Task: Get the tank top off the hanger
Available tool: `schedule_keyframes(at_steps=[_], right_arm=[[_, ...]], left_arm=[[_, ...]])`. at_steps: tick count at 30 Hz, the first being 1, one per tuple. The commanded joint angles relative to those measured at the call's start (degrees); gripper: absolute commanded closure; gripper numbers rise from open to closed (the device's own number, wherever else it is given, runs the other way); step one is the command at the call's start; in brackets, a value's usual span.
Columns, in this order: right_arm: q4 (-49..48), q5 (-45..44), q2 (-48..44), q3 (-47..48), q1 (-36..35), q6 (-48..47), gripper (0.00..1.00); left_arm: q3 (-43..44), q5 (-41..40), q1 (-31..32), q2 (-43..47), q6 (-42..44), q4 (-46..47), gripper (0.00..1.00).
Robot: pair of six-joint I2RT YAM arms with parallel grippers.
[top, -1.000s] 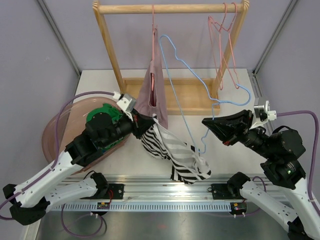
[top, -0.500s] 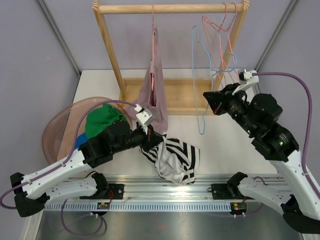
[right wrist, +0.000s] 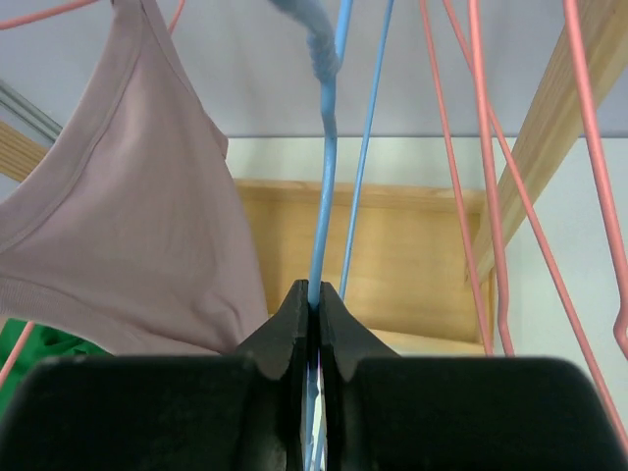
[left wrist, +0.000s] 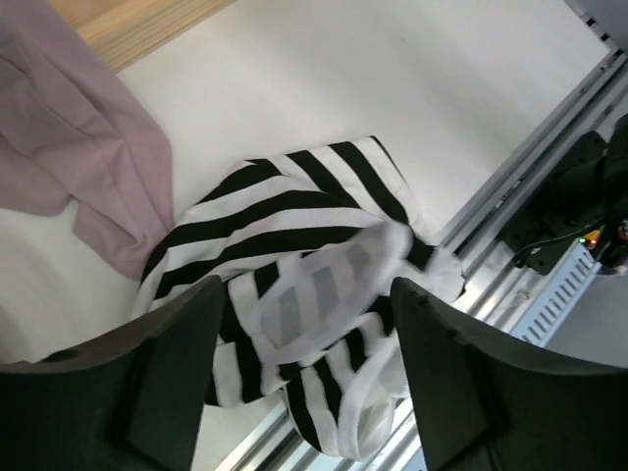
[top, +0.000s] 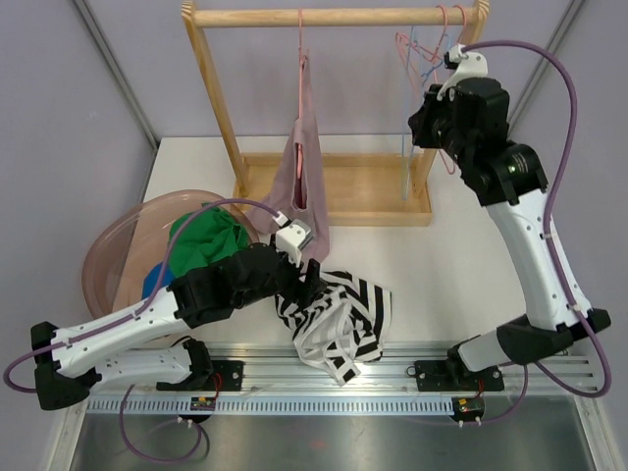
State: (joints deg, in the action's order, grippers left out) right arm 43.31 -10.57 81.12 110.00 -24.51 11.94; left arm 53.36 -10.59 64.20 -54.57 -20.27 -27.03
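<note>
The black-and-white striped tank top (top: 339, 314) lies crumpled on the table's near edge, partly over the rail, off any hanger. My left gripper (top: 302, 283) hovers well above it, open; in the left wrist view the tank top (left wrist: 285, 226) shows between and below the spread fingers (left wrist: 186, 373), nothing pinched. High at the rack's right end, my right gripper (top: 428, 116) is shut on the blue hanger (right wrist: 326, 177), whose wire runs up from between the closed jaws of that gripper (right wrist: 314, 294). The blue hanger (top: 412, 47) sits among the pink ones by the top bar.
A wooden rack (top: 334, 17) stands at the back. A mauve top (top: 299, 186) hangs from it on a pink hanger (top: 300, 49). Empty pink hangers (right wrist: 481, 147) hang at its right end. A pink basin (top: 113, 255) holding green cloth (top: 206, 240) sits at the left.
My left gripper opened and let the striped tank top drop onto the table. My right arm lifted the bare blue hanger up to the rack's top bar.
</note>
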Motion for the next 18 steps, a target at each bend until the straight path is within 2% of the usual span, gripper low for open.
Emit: schedule_keyframes(at_steps=[1, 4, 8, 12, 15, 18], right_arm=[[4.22, 2.40, 5.08, 11.77, 0.78, -2.88, 1.00], [7.21, 3.09, 10.89, 19.96, 1.92, -3.85, 1.00], [10.83, 4.50, 18.87, 29.73, 3.68, -4.91, 1.00], [12.76, 5.91, 25.04, 40.18, 4.91, -5.88, 1.00], [12.68, 8.19, 29.00, 43.97, 6.05, -6.50, 1.00], [12.06, 9.16, 30.50, 43.29, 6.58, -5.88, 1.00]], left_arm=[[2.80, -4.78, 0.48, 1.39, -1.70, -0.83, 0.23], [3.85, -7.76, 0.48, 2.27, -3.01, -4.43, 0.01], [5.96, -10.24, 0.66, 3.50, -4.33, -11.10, 0.01], [5.17, -11.21, 0.66, 5.69, -4.60, -13.57, 0.01], [3.94, -11.91, 0.57, 7.27, -5.21, -14.28, 0.01], [2.98, -12.17, 0.57, 7.89, -5.39, -14.28, 0.01]])
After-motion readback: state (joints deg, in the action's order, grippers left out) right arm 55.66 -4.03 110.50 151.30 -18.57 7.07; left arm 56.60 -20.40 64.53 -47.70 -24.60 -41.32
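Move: The right hand already grips the blue hanger; the rack's bar, where it is being taken, is roughly 18 cm ahead and 20 cm above, with the pink hangers about 14 cm ahead, 6 cm right and 8 cm up. The mauve tank top hangs some 13 cm ahead, 30 cm left and 12 cm lower. From the left hand, the striped tank top lies about 9 cm right, level fore-and-aft, 20 cm below; the basket is 16 cm ahead, 37 cm left, equally low. Still pinching the blue hanger, the right hand carries it about 10 cm forward towards the rack bar, beside the pink hangers, rising a couple of centimetres early on with hardly any turn. Meanwhile the left fingers, already parted from the striped tank top, spread from two-thirds to fully open as that hand slides some 6 cm left, away from the cloth and towards the basket, yawing about 10 degrees counter-clockwise. ##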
